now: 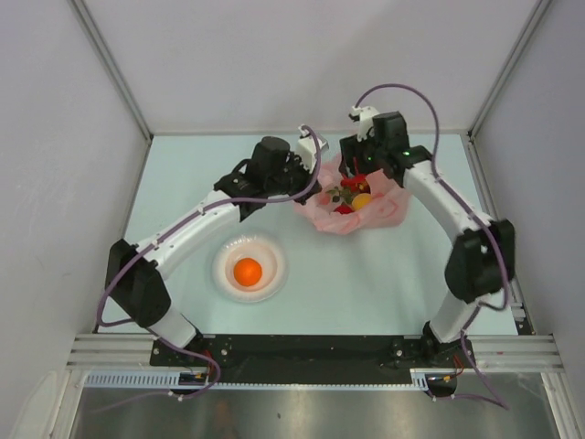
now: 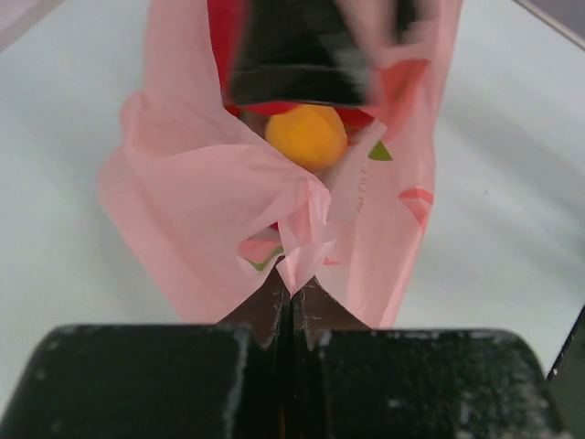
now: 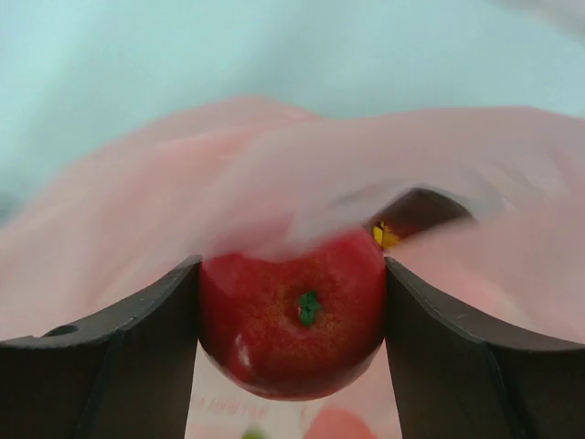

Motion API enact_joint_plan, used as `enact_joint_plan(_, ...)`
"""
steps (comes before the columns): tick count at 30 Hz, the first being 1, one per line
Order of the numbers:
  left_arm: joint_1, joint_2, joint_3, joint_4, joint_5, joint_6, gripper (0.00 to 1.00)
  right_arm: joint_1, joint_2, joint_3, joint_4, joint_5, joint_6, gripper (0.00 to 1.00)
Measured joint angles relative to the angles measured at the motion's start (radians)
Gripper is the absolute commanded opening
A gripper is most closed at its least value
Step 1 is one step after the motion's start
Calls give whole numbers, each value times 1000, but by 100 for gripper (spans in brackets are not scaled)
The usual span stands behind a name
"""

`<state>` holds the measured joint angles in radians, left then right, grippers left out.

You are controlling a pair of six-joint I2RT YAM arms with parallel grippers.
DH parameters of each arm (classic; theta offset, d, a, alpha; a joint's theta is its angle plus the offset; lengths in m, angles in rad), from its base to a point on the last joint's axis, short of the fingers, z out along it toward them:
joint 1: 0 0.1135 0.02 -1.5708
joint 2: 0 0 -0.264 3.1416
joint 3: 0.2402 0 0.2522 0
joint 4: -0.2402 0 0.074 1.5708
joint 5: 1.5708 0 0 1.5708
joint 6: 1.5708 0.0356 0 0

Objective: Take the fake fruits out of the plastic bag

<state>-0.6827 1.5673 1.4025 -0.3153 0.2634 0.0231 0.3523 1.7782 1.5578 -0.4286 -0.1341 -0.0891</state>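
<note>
The pink plastic bag (image 1: 352, 218) lies at the back of the table, its mouth held open. My left gripper (image 2: 292, 291) is shut on a pinched fold of the bag's rim (image 2: 306, 233). Inside, a yellow-orange fruit (image 2: 306, 137) shows beside other red and dark fruits (image 1: 344, 208). My right gripper (image 3: 292, 274) reaches down into the bag (image 3: 137, 210), and its two fingers (image 3: 137, 347) press both sides of a red apple (image 3: 292, 325). An orange ball (image 1: 247, 271) rests on the white plate (image 1: 222, 261), out of the bag.
The white plate stands in front of the left arm (image 1: 183, 238), near the table's middle. The right arm (image 1: 457, 219) arches over the right side. White walls close in the table at the back and sides.
</note>
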Motion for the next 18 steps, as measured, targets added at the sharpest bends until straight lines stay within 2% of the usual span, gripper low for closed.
enact_joint_plan(1,10,11,16,0,2,-8,0,2,-52,-5,-19,-11,-3,41)
enact_joint_plan(2,20,22,34,0,3,-18,14,5,-119,-13,-36,-29,-13,40)
enact_joint_plan(4,39,37,65,-1,3,-32,44,18,-246,-33,-72,-72,-37,40)
enact_joint_plan(5,48,42,83,-1,5,-46,73,27,-304,-48,-88,-100,-53,40)
enact_joint_plan(6,56,43,96,-1,7,-47,82,43,-354,-66,-105,-122,-71,40)
enact_joint_plan(8,72,43,120,0,10,-59,93,90,-434,-115,-135,-166,-111,39)
enact_joint_plan(13,126,-3,124,-18,14,-73,98,303,-454,-188,-184,-214,-175,39)
enact_joint_plan(18,225,-257,-28,-47,29,-79,99,518,-365,-202,-148,-216,-226,40)
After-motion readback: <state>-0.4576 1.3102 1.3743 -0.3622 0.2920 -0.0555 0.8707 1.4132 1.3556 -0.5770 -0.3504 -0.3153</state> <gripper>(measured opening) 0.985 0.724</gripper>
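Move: Back to the left of the right hand, which already grips a red fruit, lies the white plate: some 21 cm nearer the base, 28 cm left and 17 cm below. The orange fruit sits near the plate's middle. The pink bag's middle is about 1 cm back, 3 cm right and 13 cm below the right hand. From the left hand, shut on the bag's rim, the plate is 8 cm back, 18 cm left, 22 cm down; the bag's middle 11 cm ahead, 12 cm right, 17 cm down. Drawing back fast, the right hand keeps its grip on the red fruit, climbs about 11 cm clear of the bag, then swings left towards the plate, sinking some 6 cm and turning 45 degrees counter-clockwise; 24 cm back overall. The left hand pushes forward 4 cm, opens wide to let go of the rim, then sweeps left and up, away from the bag. ##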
